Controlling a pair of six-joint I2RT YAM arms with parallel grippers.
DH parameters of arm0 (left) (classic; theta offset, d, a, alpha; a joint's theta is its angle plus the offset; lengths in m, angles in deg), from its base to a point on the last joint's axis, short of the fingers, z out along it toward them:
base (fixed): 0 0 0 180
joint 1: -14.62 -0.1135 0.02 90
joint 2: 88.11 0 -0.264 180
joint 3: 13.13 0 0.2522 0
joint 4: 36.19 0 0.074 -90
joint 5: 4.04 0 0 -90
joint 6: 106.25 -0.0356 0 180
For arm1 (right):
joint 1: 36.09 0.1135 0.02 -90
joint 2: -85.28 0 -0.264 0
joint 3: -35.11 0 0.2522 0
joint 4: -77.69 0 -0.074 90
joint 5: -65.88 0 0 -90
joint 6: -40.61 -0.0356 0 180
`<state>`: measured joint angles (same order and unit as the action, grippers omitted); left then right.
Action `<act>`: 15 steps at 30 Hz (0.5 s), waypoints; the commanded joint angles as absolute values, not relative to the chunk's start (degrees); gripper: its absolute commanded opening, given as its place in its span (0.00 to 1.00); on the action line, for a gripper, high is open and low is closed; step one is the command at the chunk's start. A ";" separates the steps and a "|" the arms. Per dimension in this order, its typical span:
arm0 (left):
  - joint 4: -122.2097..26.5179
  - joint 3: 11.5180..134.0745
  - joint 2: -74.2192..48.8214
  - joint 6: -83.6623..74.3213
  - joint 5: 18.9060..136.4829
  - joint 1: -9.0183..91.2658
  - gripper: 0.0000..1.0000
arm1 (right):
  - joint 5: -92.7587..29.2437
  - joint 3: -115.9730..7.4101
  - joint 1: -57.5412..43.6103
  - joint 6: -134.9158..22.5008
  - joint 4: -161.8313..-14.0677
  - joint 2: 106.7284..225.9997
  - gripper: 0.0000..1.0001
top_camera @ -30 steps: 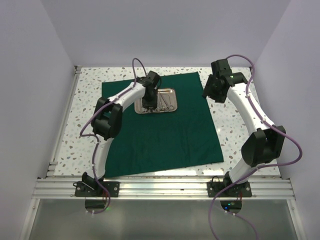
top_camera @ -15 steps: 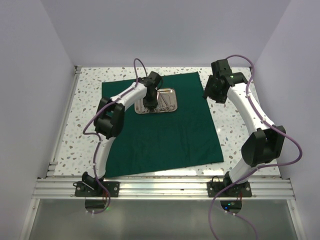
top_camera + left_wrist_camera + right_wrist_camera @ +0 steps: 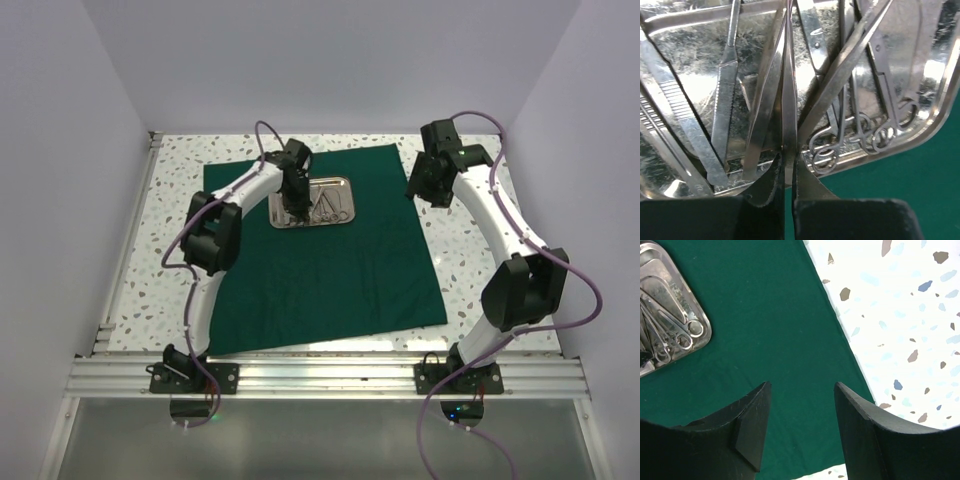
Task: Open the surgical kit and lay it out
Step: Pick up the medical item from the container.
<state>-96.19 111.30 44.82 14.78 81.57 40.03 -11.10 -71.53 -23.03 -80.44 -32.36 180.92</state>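
Note:
The dark green cloth point(image 3: 330, 270) lies spread flat on the table. The shiny steel tray point(image 3: 350, 200) sits on its far part and holds several slim silver instruments. My left gripper point(image 3: 294, 212) is down over the tray's near left part. In the left wrist view it point(image 3: 789, 170) is shut on a thin silver tweezer-like instrument point(image 3: 789, 100) standing edge-on between the pads. A scalpel point(image 3: 724, 95) lies to its left and ring-handled clamps point(image 3: 865, 135) to its right. My right gripper point(image 3: 802, 385) is open and empty, above the cloth's right edge point(image 3: 765, 315).
White speckled table point(image 3: 900, 315) shows to the right of the cloth. The tray's corner with ring handles point(image 3: 675, 340) sits at the left of the right wrist view. Walls enclose the table on three sides; a metal rail point(image 3: 320, 378) runs along the near edge.
My left wrist has shifted slightly to the left over the tray. The right arm has barely moved.

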 commanded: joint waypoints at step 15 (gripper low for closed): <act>-83.33 103.55 30.20 22.96 44.03 31.41 0.00 | -9.35 -73.83 -23.44 -79.54 -30.89 180.38 0.57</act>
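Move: The medical item, a slim metal instrument, is already pinched near its near end in the left fingers; its middle lies about 5 cm ahead of that hand, at its height. The tray's middle is roughly 4 cm ahead and 3 cm right, the ring-handled scissors about 4 cm ahead and 8 cm right, the ribbed tweezers some 4 cm ahead and 5 cm left. From the right hand the item lies about 10 cm ahead, 32 cm left and 17 cm below. The slim medical item comes up out of the tray, still pinched by its near end, as the left hand climbs about 10 cm, quickening after a slow start and barely drifting to the right. Meanwhile the wrist rolls some 30 degrees, swinging the shut fingers from pointing mostly down to pointing down and rightward. ##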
